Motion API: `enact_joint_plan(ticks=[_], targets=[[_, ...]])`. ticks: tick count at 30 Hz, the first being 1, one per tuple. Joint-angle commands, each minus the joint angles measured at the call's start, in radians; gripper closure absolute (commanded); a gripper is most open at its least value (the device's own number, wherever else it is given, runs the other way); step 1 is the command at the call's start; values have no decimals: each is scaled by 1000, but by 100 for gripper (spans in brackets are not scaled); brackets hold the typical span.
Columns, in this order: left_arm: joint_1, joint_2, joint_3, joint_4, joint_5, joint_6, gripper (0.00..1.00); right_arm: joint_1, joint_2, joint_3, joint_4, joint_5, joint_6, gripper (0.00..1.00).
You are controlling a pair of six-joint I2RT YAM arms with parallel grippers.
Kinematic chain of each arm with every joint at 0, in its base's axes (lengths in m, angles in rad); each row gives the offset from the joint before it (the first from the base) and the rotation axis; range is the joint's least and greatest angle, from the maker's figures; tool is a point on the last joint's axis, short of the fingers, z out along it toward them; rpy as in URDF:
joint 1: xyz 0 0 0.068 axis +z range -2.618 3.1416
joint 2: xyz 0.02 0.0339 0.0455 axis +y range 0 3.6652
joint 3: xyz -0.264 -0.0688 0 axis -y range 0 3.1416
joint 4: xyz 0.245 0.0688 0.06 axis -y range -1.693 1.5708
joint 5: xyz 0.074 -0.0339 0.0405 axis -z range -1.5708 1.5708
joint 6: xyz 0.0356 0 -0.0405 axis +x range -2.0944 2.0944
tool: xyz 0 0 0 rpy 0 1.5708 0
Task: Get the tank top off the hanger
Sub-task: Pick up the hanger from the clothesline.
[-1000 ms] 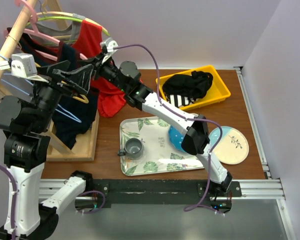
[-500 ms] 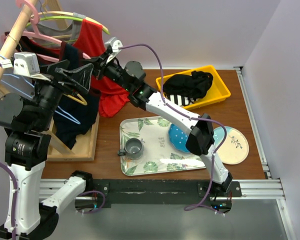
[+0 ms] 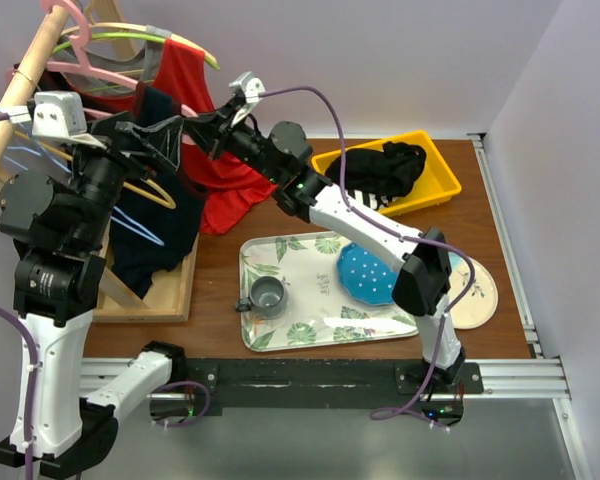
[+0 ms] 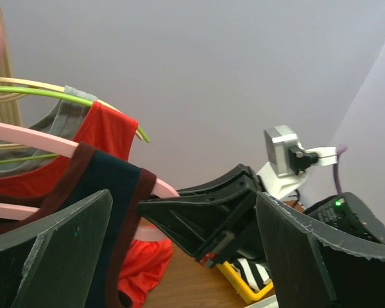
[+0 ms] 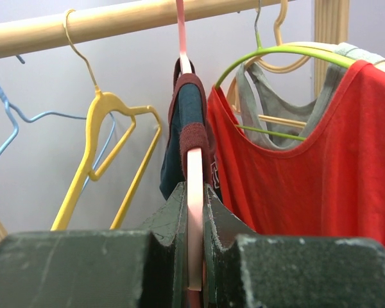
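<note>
A navy tank top with maroon trim (image 3: pixel 150 215) hangs on a pink hanger (image 5: pixel 194 212) from the wooden rod (image 5: pixel 115 22). My right gripper (image 5: pixel 194 247) is shut on the outer end of the hanger's arm, just below the maroon strap (image 5: pixel 191 131). In the left wrist view the right gripper (image 4: pixel 208 215) sits between my left fingers (image 4: pixel 51 256), with the navy tank top (image 4: pixel 109 186) beside the left one. My left gripper (image 3: pixel 158 150) is open and holds nothing, right next to the right gripper (image 3: pixel 195 122).
A red tank top (image 5: pixel 295 167) and a grey top on a green hanger (image 5: pixel 263 96) hang close by. Yellow (image 5: pixel 102 128) and blue (image 5: pixel 6 122) hangers are bare. On the table stand a yellow bin of clothes (image 3: pixel 440 190), a leaf-print tray (image 3: pixel 280 250) with a grey cup (image 3: pixel 268 295), and a blue plate (image 3: pixel 365 270).
My right arm has swung right with the pink hanger's end in its grip, uncovering more of the blue plate. The left gripper shifted slightly towards the back, still open.
</note>
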Motion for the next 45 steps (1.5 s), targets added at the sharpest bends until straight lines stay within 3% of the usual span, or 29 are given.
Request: enact_joint_plan(ticks=[1,6,12,19,23,33,44,45], targets=[[-2,22,49,-16,-34,53,0,-22,-159,-88,121,-8,-20,100],[-2,69,106,-83,-139,76,7,-57,-284,-231,99,28,-40,100],[-2,112,132,-122,-182,70,9,-131,-440,-398,76,-50,-25,100],[-2,161,213,-117,-119,60,11,-191,-564,-594,152,-127,21,100],[-2,184,238,-88,-45,70,12,-212,-594,-631,182,-181,44,100],[-2,249,251,-53,-61,127,16,-228,-672,-745,241,-273,113,100],[-2,255,213,-16,-59,164,29,-228,-689,-754,250,-323,139,100],[-2,252,205,-5,-59,167,34,-228,-689,-756,250,-325,144,100]])
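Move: The pink hanger's neck, carrying the navy tank top, stands roughly 19 cm ahead of the open left hand and 15 cm to its left, about level. From that hand, the clothesline rod runs about 20 cm to the left and 17 cm ahead, some 3 cm higher, and the red tank top hangs about 24 cm ahead, 4 cm left and 12 cm lower. From the right hand, already pinching the hanger's right end, the neck is about 8 cm ahead, 15 cm left and 7 cm up. The right hand keeps its pinch on the hanger's right end and carries it about 16 cm to the right, fast at first, away from the clothesline, then draws it some 6 cm back towards the robot, bringing the neck to the left hand. Meanwhile the left hand reaches about 8 cm forward to meet the neck, with a short swing left and back and a slight roll and downward tip, and its fingers begin to close from wide open around the stem below the hook, still well apart at the end. ##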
